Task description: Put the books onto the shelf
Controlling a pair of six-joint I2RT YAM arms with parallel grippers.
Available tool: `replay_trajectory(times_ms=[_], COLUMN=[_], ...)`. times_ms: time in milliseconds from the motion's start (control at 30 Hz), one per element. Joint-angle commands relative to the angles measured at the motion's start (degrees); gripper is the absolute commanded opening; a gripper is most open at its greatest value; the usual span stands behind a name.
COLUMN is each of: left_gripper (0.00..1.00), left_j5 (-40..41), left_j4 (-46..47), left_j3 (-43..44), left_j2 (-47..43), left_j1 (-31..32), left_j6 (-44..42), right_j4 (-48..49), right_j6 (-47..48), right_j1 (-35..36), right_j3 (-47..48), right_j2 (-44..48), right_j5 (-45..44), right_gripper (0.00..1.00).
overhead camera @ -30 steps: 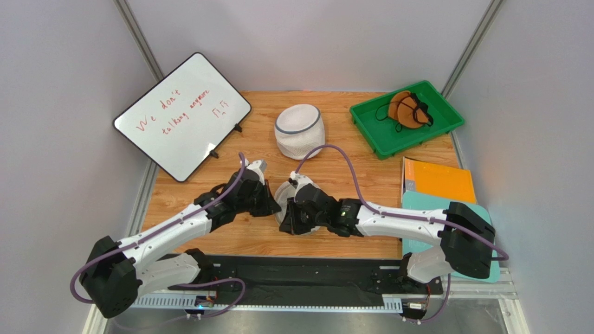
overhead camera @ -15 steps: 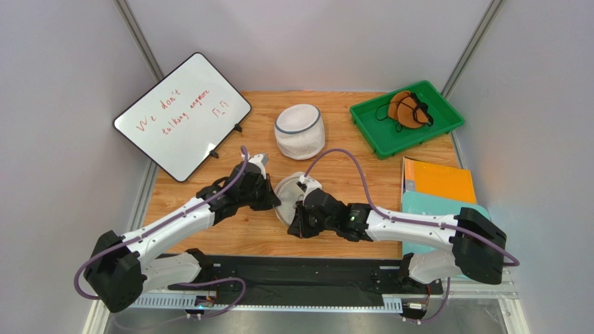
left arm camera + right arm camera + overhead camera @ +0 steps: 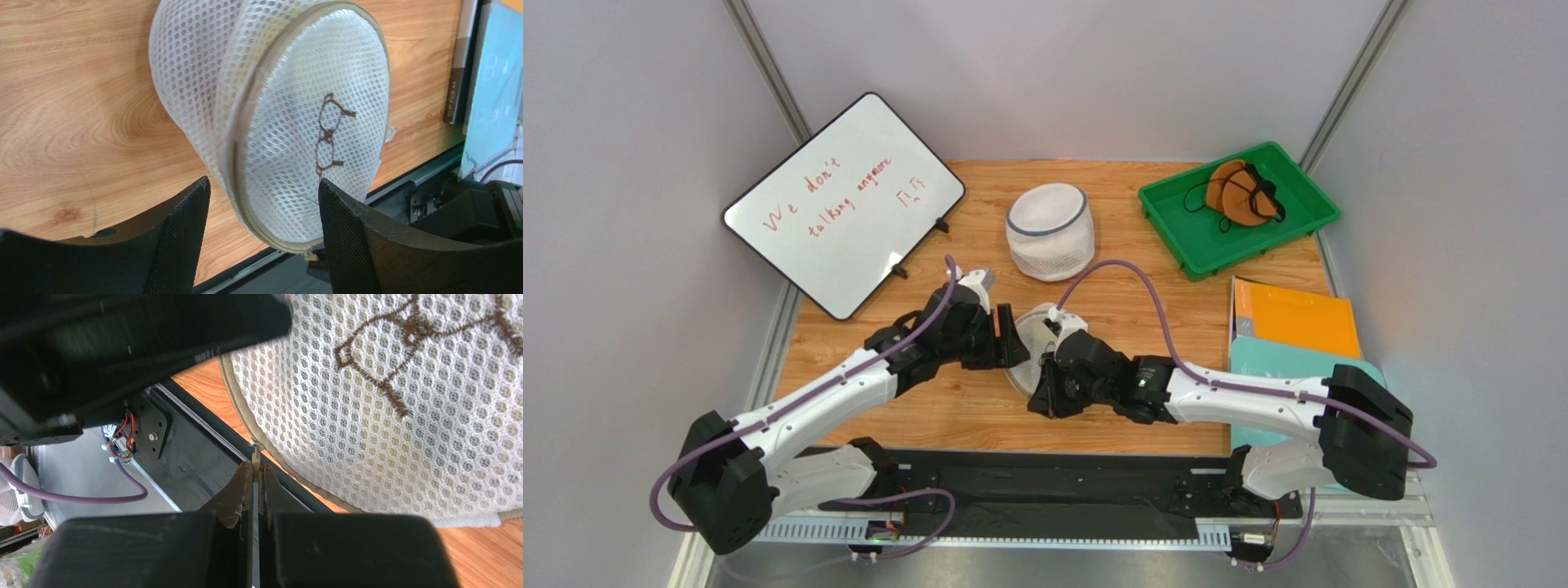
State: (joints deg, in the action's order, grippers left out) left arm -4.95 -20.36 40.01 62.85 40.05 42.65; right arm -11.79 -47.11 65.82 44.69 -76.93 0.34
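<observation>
An orange book (image 3: 1296, 319) and a teal book (image 3: 1274, 365) lie stacked at the table's right edge; the teal one (image 3: 491, 92) also shows in the left wrist view. The shelf is out of view. Mid-table, a white mesh zip bag (image 3: 1026, 347) with a brown embroidered motif is held up between the arms. My left gripper (image 3: 1010, 337) stands open, its fingers (image 3: 184, 233) on either side of the bag's (image 3: 294, 122) lower rim without pinching it. My right gripper (image 3: 256, 468) is shut on the bag's small zipper pull (image 3: 255, 454).
A whiteboard (image 3: 844, 202) with red writing leans at the back left. A second white mesh basket (image 3: 1051, 230) stands at the back centre. A green tray (image 3: 1284, 218) at the back right holds a brown item (image 3: 1238, 192). A black rail (image 3: 1038, 478) runs along the near edge.
My left gripper has opened from shut, letting go of the mesh bag. The left arm shifted slightly away from its base a second ago, and the right arm moved to the right, toward its own; the right gripper keeps its grip.
</observation>
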Motion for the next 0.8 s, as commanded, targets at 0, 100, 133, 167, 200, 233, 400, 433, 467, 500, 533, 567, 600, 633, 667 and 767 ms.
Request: replay_trajectory(times_ms=[0, 100, 133, 167, 200, 233, 400, 433, 467, 500, 533, 567, 600, 633, 667, 767], left_gripper=[0.71, 0.7, 0.68, 0.68, 0.67, 0.65, 0.54, 0.47, 0.42, 0.33, 0.29, 0.26, 0.22, 0.16, 0.13, 0.04], left_j5=[0.12, 0.55, 0.73, 0.73, 0.73, 0.82, 2.31, 2.57, 2.93, 3.28, 3.45, 3.54, 3.89, 4.07, 4.25, 4.51], left_j4=[-0.03, -0.03, 0.23, 0.23, 0.58, 0.67, 0.67, 0.67, 0.67, 0.76, 0.85, 0.85, 0.76, 0.67, 0.59, 0.32], left_j3=[-1.69, -3.7, -4.23, -5.02, -5.38, -5.64, -6.17, -6.17, -6.08, -6.0, -5.91, -5.65, -5.38, -5.21, -4.6, -3.63], left_j2=[-3.34, -4.31, -4.58, -4.75, -5.28, -5.54, -6.69, -6.77, -6.6, -6.34, -6.25, -5.73, -5.29, -4.93, -4.23, -3.0], left_j1=[1.78, 2.92, 3.1, 3.28, 3.54, 3.8, 4.16, 4.16, 4.16, 4.16, 4.16, 4.24, 4.16, 4.16, 4.16, 4.16], left_j6=[1.73, 3.4, 3.84, 4.62, 5.07, 5.33, 6.3, 6.39, 6.39, 6.48, 6.48, 6.48, 6.39, 6.39, 6.3, 6.04], right_j4=[1.16, 1.68, 2.12, 2.3, 2.39, 2.56, 2.91, 2.91, 2.91, 2.91, 2.91, 2.91, 2.91, 2.91, 2.91, 2.65], right_j6=[0.97, 1.23, 1.32, 1.41, 1.5, 1.58, 1.85, 1.85, 1.85, 1.85, 1.76, 1.76, 1.76, 1.59, 1.67, 1.67], right_j1=[0.18, 0.18, 0.18, 0.18, 0.18, 0.18, 0.18, 0.18, 0.18, 0.18, 0.18, 0.18, 0.18, 0.18, 0.18, 0.18], right_j3=[4.35, 5.5, 6.28, 6.64, 7.08, 7.6, 8.84, 8.93, 8.93, 8.84, 8.84, 8.58, 8.49, 8.4, 8.31, 7.96], right_j2=[-1.38, -2.53, -3.14, -3.58, -3.84, -4.46, -5.78, -5.95, -5.96, -5.87, -5.95, -5.87, -5.78, -5.61, -5.52, -5.25], right_j5=[0.01, 0.36, 0.71, 0.89, 1.07, 1.42, 2.3, 2.3, 2.38, 2.47, 2.47, 2.47, 2.47, 2.47, 2.47, 2.3], right_gripper=[0.0, 0.0, 0.0, 0.0, 0.0, 0.0, 0.0, 0.0, 0.0, 0.0, 0.0, 0.0, 0.0, 0.0, 0.0, 0.0])
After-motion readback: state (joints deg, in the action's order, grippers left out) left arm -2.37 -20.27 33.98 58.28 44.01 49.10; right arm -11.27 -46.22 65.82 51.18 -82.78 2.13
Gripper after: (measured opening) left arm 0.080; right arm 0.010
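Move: The mesh bag's zip edge lies just off the open left fingers, about 3 cm back, 1 cm right and 2 cm below; from the right hand it is some 5 cm ahead and 4 cm left, at about its height. The zip pull, already in the right fingers, is about 8 cm back, 4 cm right and 2 cm below the left hand. The blue-rimmed bag stands roughly 20 cm ahead, 5 cm right and 5 cm below the left hand. Left hand goes 3 cm back and down, pinching the zip edge; right draws its pull 3 cm left. ##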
